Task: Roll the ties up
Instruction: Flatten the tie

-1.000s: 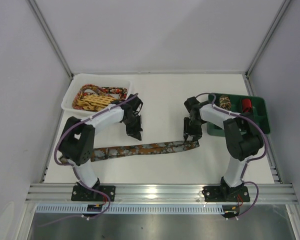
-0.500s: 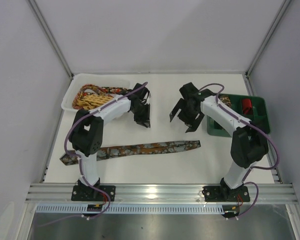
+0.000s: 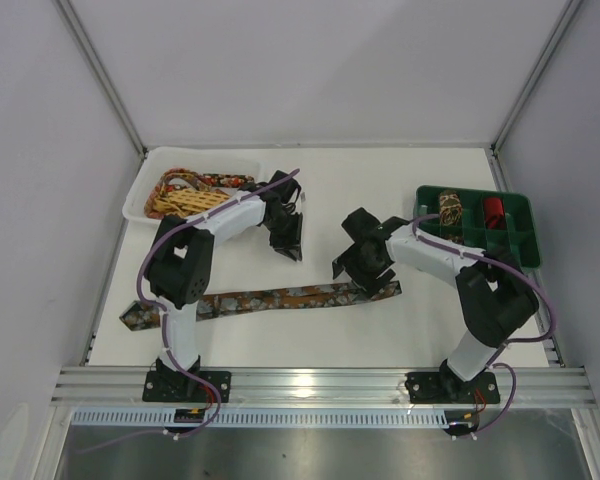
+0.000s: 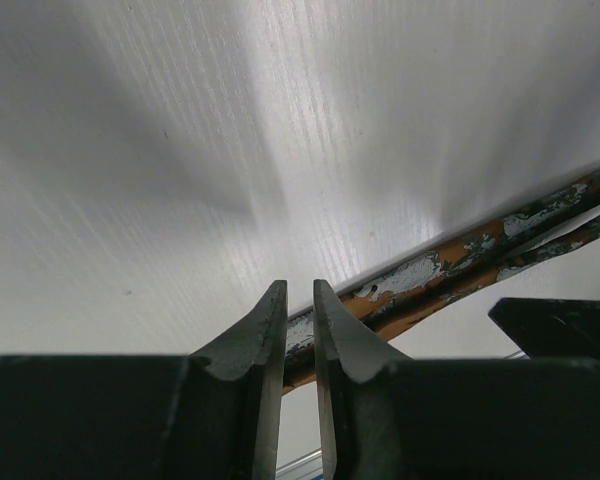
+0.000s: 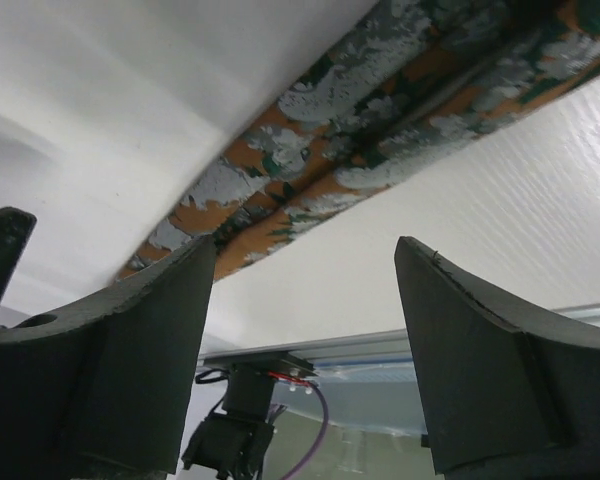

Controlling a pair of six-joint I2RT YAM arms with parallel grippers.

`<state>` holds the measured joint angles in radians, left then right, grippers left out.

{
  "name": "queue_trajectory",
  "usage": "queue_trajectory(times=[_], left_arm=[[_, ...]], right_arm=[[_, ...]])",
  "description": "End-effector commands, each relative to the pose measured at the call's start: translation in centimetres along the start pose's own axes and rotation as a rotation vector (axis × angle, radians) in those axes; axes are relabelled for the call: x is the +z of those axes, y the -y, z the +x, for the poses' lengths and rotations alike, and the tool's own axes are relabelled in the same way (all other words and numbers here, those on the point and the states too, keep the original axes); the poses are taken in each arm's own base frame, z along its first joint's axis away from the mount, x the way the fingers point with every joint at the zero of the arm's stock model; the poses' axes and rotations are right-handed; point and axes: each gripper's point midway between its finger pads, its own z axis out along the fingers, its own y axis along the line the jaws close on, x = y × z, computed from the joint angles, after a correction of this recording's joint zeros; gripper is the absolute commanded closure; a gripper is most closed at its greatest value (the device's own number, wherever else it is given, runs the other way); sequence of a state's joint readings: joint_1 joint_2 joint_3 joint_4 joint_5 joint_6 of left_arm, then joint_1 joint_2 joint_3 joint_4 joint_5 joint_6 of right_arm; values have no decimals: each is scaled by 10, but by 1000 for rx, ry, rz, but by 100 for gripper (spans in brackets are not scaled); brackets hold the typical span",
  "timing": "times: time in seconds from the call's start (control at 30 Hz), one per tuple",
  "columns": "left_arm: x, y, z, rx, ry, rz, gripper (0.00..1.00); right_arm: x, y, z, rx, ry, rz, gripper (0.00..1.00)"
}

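A long dark brown and orange mottled tie [image 3: 280, 298] lies flat across the near part of the table. My left gripper [image 3: 290, 243] hovers behind its middle, with a narrow gap between the fingers and nothing in it; in the left wrist view [image 4: 298, 290] the tie [image 4: 430, 280] runs past beyond the tips. My right gripper [image 3: 365, 280] is wide open just above the tie's right end. That tie [image 5: 320, 160] shows beyond the open gripper [image 5: 305, 250]. More unrolled ties [image 3: 190, 195] lie in a white bin [image 3: 138, 200]. Rolled ties [image 3: 450, 208] [image 3: 493, 210] sit in a green tray [image 3: 520, 240].
The white bin stands at the back left, close to my left arm. Along the right side, beside my right arm, stands the green tray. An aluminium rail [image 3: 320, 382] runs along the near table edge, and grey walls enclose the table.
The right gripper opened wider and lifted away from the tie. The left one stays raised near the bin. The right one has come back down over the tie's right end.
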<state>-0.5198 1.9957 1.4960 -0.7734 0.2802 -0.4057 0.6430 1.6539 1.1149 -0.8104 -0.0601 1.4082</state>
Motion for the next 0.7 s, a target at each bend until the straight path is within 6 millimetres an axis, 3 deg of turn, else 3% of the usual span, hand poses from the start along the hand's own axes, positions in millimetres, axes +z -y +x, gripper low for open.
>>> queue_trajectory(times=[0.0, 0.3, 0.37, 0.47, 0.67], left_arm=[[-11, 11, -2, 55, 15, 33, 78], [-10, 11, 0, 66, 5, 37, 78], [-10, 9, 2, 70, 1, 30, 78], [-8, 7, 5, 73, -4, 27, 78], [-7, 6, 8, 71, -8, 30, 78]], right_arm=[[14, -12, -3, 63, 26, -13, 23], [36, 13, 7, 126, 10, 82, 35], [40, 20, 10, 132, 1, 101, 47], [45, 25, 14, 142, -11, 108, 52], [41, 16, 11, 133, 3, 86, 75]])
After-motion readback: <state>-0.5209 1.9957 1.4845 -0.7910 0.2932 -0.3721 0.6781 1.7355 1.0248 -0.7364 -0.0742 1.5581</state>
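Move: The near edge of the tie, where the right fingers will shut, lies about 2 cm back from the right hand, straight in line sideways, and 5 cm below it. The tie's right end is some 10 cm to the right and level fore and aft; the green tray's middle is about 15 cm ahead and 30 cm right. From the left hand that near-edge spot lies roughly 17 cm right, 10 cm back and 4 cm below. Down about 4.5 cm, and from partway also back some 2 cm, the right hand sinks onto the flat tie with its fingers pointing at the table. On the way down the open fingers close most of the way and pinch the cloth at the tie's near edge, the wrist turning only slightly clockwise. ##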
